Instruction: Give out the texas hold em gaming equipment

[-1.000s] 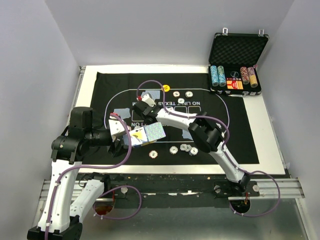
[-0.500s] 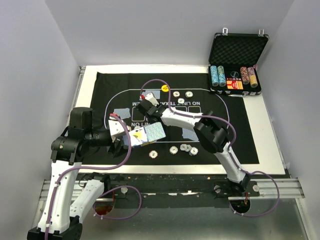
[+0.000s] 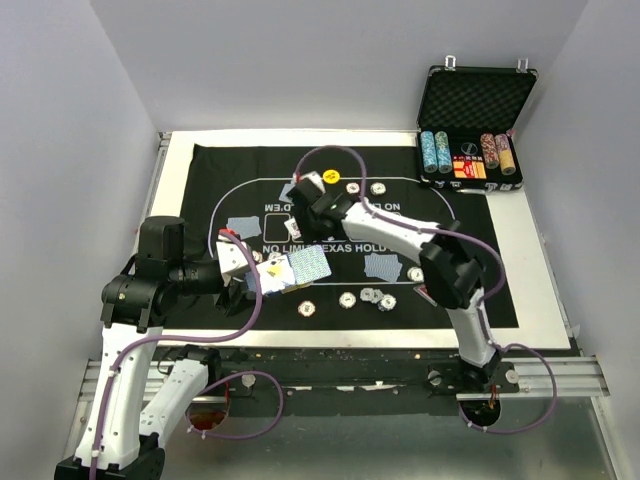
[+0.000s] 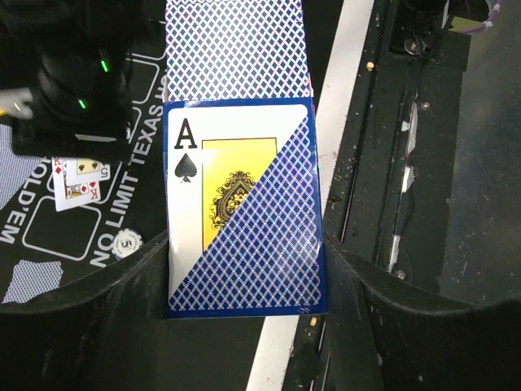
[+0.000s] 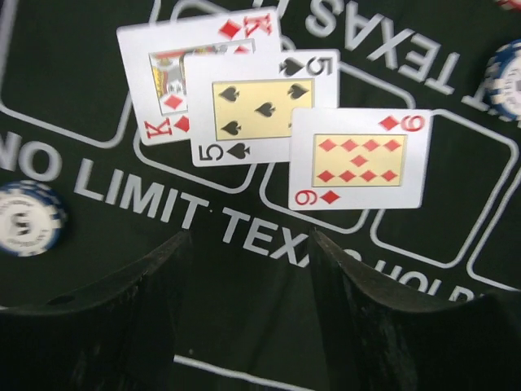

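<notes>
My left gripper (image 4: 244,285) is shut on a blue-patterned card box (image 4: 244,212) with an ace of spades on its face. Blue-backed cards (image 4: 236,49) stick out of its far end. From above, the box (image 3: 297,268) hangs over the mat's near left. Three playing cards lie face up and overlapping on the mat: a king of diamonds (image 5: 167,81), a five of spades (image 5: 260,110) and a nine of diamonds (image 5: 358,159). My right gripper (image 5: 248,244) hovers just short of them, open, with only black felt between its fingers. From above, it (image 3: 305,220) sits beside these cards (image 3: 293,230).
Face-down cards (image 3: 243,224) (image 3: 380,266) lie on the black felt mat (image 3: 480,260). Poker chips sit near the front (image 3: 347,299) and the back (image 3: 378,187), with a yellow button (image 3: 331,176). The open case (image 3: 475,130) at the back right holds chip stacks.
My right gripper has opened, and its arm has swung right and toward the far side above the face-up cards. The left arm has held still with the card box.
</notes>
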Motion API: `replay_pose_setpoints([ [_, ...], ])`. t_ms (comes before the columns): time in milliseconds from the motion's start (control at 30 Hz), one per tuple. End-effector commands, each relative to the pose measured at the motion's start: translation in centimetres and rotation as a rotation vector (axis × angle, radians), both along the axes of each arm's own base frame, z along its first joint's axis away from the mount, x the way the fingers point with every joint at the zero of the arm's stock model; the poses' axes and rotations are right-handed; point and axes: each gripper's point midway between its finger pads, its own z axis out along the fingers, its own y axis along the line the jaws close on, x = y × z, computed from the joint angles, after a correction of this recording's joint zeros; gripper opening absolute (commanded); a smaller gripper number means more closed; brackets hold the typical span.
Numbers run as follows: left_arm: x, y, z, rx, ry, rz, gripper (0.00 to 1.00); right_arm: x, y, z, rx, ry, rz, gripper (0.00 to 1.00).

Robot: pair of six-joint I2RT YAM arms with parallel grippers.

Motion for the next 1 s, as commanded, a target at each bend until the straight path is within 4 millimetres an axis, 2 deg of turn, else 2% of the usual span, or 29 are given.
replay_pose_setpoints([
  [0,-0.2,-0.3,0.5,-0.027,-0.026,-0.023,0.20,-0.2,-0.3,8.9,0.290,0.038,-0.064,0.71],
  [133,-0.2,-0.3,0.4,-0.026,-0.029,-0.024,0.20,-1.5,-2.0,14.8,0.446,0.023,-0.072,0.81],
  [300,-0.2,-0.3,0.4,-0.027,-0.024,-0.027,0.20,-4.2,-5.3,19.2,0.649,0.102,-0.090,0.90],
  [433,-0.1,-0.3,0.3,-0.029,-0.025,-0.026,0.20,-7.7,-5.8,23.4,0.817,0.122,0.008,0.99],
  [533,-0.1,-0.4,0.3,-0.031,-0.022,-0.027,0.20,-10.4,-5.2,25.5,0.893,0.176,0.106,1.00],
  [633,0.1,-0.5,0.3,-0.034,-0.018,-0.028,0.20,-12.6,-4.6,26.5,0.969,0.236,0.183,1.00],
  [700,0.2,-0.5,0.3,-0.035,-0.017,-0.024,0.20,-14.1,-4.1,26.3,0.999,0.290,0.223,1.00],
  [900,0.6,-0.5,0.1,-0.033,-0.007,-0.014,0.20,-17.8,-1.9,23.6,0.922,0.362,0.273,1.00],
  [967,0.6,-0.5,0.1,-0.033,-0.002,-0.014,0.20,-18.5,-1.5,23.1,0.904,0.371,0.277,1.00],
])
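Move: The card fanned out of the deck box in my left hand lies about 14 cm back, 4 cm left and 18 cm above my right hand; from my left hand it is some 11 cm right, 3 cm ahead and 5 cm lower. About 4 cm below my right hand's height are the nine of diamonds, roughly 8 cm ahead and 4 cm right, the five of spades, 9 cm ahead and 2 cm left, and a face-down card, 14 cm right and 2 cm back. I sweep my empty right hand up off the face-up cards by about 25 cm, drifting right at first, then draw it back some 16 cm and turn in left towards the card sticking out of the box, sinking a little last. My fingers swing round from forward-down to point left, over 50 degrees, and spread fully; my left hand keeps holding the deck box still. ##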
